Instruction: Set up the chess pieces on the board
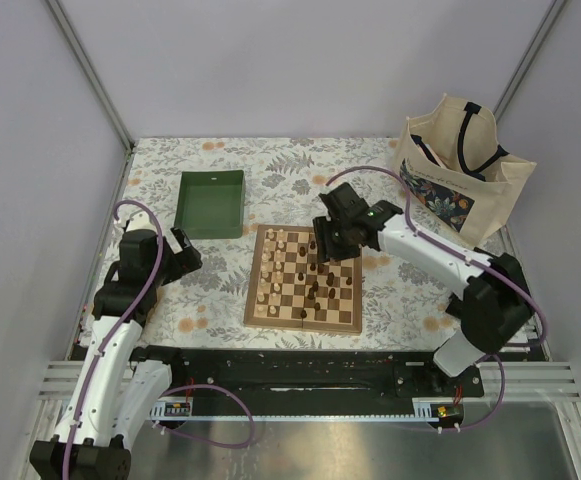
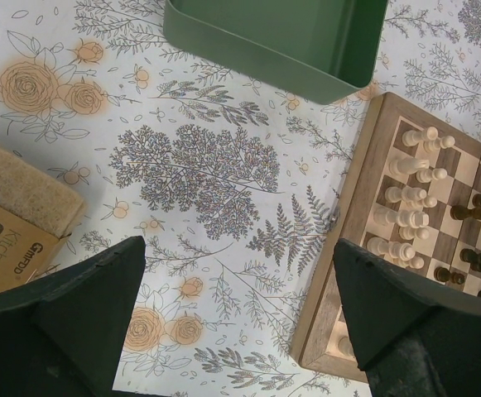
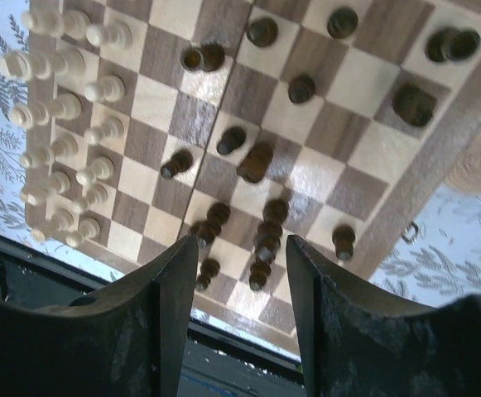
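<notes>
The board (image 1: 253, 292) lies in the middle of the table. Pale chess pieces (image 1: 274, 268) stand in two files along its left side. Dark chess pieces (image 1: 319, 287) are scattered over its middle and right half. My right gripper (image 1: 328, 240) hovers above the board's far right part. In the right wrist view it (image 3: 242, 240) is open above the board (image 3: 339, 83), with dark pieces (image 3: 255, 161) below the gap and pale pieces (image 3: 66, 107) to the left. My left gripper (image 2: 240, 248) is open over the tablecloth, left of the board (image 2: 364, 190).
A green tray (image 1: 211, 203) sits at the back left, close to the board's far left corner. A cream tote bag (image 1: 462, 170) stands at the back right. A packaged sponge (image 2: 8, 223) lies by my left gripper (image 1: 185, 250).
</notes>
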Controlling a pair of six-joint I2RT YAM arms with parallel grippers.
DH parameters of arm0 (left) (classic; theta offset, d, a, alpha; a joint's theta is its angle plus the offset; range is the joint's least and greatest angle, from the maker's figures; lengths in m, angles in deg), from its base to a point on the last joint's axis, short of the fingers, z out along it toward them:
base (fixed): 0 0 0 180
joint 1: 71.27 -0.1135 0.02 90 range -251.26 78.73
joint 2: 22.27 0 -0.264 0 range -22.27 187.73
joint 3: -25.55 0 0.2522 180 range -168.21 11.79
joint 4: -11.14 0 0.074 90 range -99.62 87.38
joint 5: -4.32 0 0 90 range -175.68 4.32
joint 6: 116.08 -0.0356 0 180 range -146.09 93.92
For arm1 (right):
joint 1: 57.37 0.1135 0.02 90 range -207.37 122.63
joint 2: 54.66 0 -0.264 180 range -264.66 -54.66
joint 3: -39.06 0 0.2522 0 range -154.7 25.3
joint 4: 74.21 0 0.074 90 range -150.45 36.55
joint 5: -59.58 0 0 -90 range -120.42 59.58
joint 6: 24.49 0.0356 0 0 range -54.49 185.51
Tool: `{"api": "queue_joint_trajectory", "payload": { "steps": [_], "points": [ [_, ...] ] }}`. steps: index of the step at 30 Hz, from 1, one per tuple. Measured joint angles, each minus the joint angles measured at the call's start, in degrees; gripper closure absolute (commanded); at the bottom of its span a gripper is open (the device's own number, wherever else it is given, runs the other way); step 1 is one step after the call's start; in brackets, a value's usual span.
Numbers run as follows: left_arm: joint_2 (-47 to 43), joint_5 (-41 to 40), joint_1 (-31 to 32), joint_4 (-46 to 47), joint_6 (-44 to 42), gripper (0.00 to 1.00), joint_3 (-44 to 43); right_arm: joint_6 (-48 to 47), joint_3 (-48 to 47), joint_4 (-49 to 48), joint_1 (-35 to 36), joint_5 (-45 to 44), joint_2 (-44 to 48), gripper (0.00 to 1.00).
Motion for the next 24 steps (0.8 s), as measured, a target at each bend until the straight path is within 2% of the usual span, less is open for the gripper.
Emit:
{"api": "queue_joint_trajectory", "payload": {
  "steps": [10, 24],
  "points": [
    [0.0, 0.0, 0.0, 0.0, 0.0, 0.01, 0.0, 4.0, 8.8, 0.1, 0.2, -2.4, 14.2, 0.48],
    [0.1, 0.1, 0.0, 0.0, 0.0, 0.01, 0.0, 6.5, 14.2, 0.1, 4.1, -2.3, 11.9, 0.49]
  ]
}}
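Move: The dark piece the right hand goes for stands on the near right part of the board, about 6 cm back, 2 cm right and 5 cm below that hand. A taller dark piece stands some 4 cm beyond it. A lone dark pawn is about 5 cm to its right and 3 cm farther out, and a small dark piece 4 cm to its left and 3 cm nearer. From the left hand the target lies about 35 cm right, 4 cm back, 10 cm below. Touching nothing that can be made out, the right hand heads for the dark piece near the board's near right side. It arcs back towards the base about 6 cm and right about 3 cm, rising some 3 cm over the pieces, then sinking about 4.5 cm. The fingers stay roughly half open and the wrist nearly keeps its slant. ##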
